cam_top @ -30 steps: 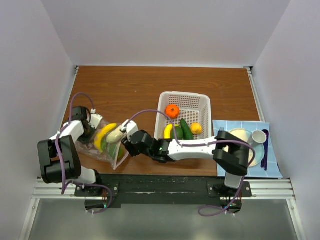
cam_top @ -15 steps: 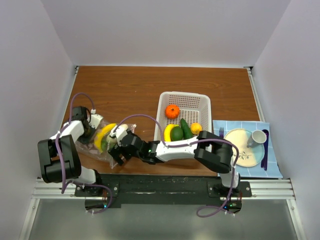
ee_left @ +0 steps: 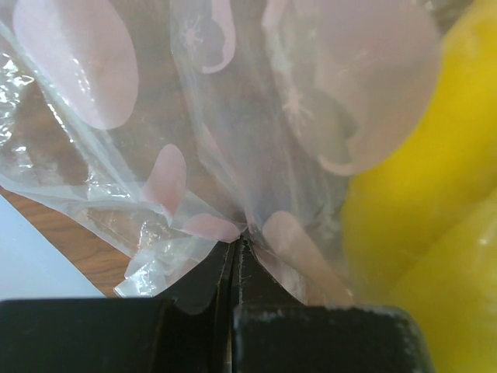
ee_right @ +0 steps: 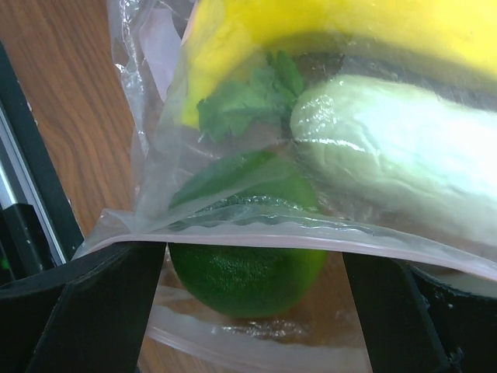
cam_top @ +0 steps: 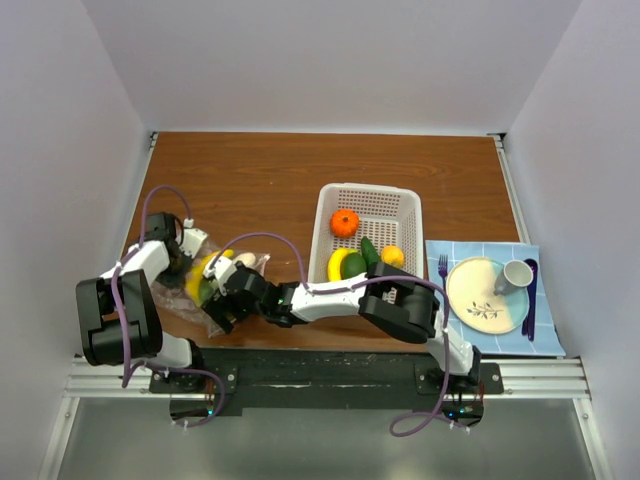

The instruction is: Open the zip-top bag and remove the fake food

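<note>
The clear zip-top bag (cam_top: 192, 303) lies at the table's near left with fake food inside: a yellow piece (cam_top: 198, 277) and a pale piece (cam_top: 243, 260). My left gripper (cam_top: 182, 262) is shut on a fold of bag plastic (ee_left: 233, 225), with yellow food (ee_left: 419, 194) just beyond it. My right gripper (cam_top: 224, 303) stands open at the bag's mouth. In the right wrist view its fingers (ee_right: 101, 311) straddle the zip strip (ee_right: 311, 235). A green lime (ee_right: 248, 272) sits between them, inside the bag. A pale green piece (ee_right: 396, 163) and a yellow piece (ee_right: 349, 31) lie behind.
A white perforated basket (cam_top: 330, 195) in the middle holds an orange (cam_top: 344, 222), a cucumber (cam_top: 368, 250), a banana (cam_top: 338, 263) and a yellow fruit (cam_top: 392, 256). A blue placemat (cam_top: 445, 335) at the right carries a floral plate (cam_top: 475, 290), a cup (cam_top: 515, 273) and cutlery.
My right arm has reached further left, and its gripper has opened wide at the bag's mouth. The bag has bunched slightly toward the left gripper. The left gripper has stayed shut on the plastic.
</note>
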Controlling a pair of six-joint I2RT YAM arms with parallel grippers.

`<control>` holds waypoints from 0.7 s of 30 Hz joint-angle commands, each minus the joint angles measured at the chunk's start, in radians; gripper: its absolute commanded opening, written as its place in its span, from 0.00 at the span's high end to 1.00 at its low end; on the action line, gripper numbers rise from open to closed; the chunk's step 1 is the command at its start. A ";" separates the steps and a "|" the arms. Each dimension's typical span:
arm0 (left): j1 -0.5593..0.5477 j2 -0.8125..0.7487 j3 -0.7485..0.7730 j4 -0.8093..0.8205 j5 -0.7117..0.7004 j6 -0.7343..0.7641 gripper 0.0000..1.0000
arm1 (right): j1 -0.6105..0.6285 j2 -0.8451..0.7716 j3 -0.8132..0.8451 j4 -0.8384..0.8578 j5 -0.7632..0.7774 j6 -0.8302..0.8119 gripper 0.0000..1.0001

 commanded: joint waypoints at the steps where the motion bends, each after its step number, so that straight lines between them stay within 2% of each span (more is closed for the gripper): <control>1: -0.011 -0.008 0.017 -0.019 0.019 -0.015 1.00 | 0.003 0.019 0.049 0.025 -0.009 -0.003 0.01; 6: -0.011 -0.011 0.008 -0.008 0.009 -0.009 1.00 | 0.005 0.016 -0.040 0.067 -0.006 0.011 0.04; 9: -0.011 -0.008 -0.003 0.009 -0.001 -0.003 1.00 | 0.006 -0.050 -0.136 0.128 0.005 0.020 0.21; 10: -0.011 -0.005 -0.011 0.015 -0.010 -0.001 1.00 | 0.009 -0.070 -0.153 0.130 0.037 0.023 0.31; 12: -0.010 0.001 -0.017 0.038 -0.022 0.002 1.00 | 0.017 -0.130 -0.195 0.124 0.072 0.024 0.38; 21: -0.005 0.044 -0.024 0.099 -0.059 0.003 1.00 | 0.034 -0.296 -0.284 0.046 0.184 0.006 0.42</control>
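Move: The round green fake fruit lies just off the right fingertips inside the bag's mouth, about 1 cm farther out, 1 cm left and 2 cm lower. The white vegetable is some 8 cm ahead of the right hand and level with it sideways, the banana about 8 cm ahead and 5 cm left, both some 2 cm lower. From the left hand, which has the bag's far end pinched near the table, the green fruit is roughly 12 cm right, 8 cm back and 2 cm higher. With its fingers reaching left into the bag's mouth, the right hand sinks just under 2 cm and shuts its wide-open fingers to about two-thirds, pinching the green fruit from both sides. As they close it turns back and draws the fruit some 5 cm to the right towards the outside of the bag, then also rises about 3 cm from its lowest point, while the left hand stays nearly in place and keeps its pinch on the plastic. ##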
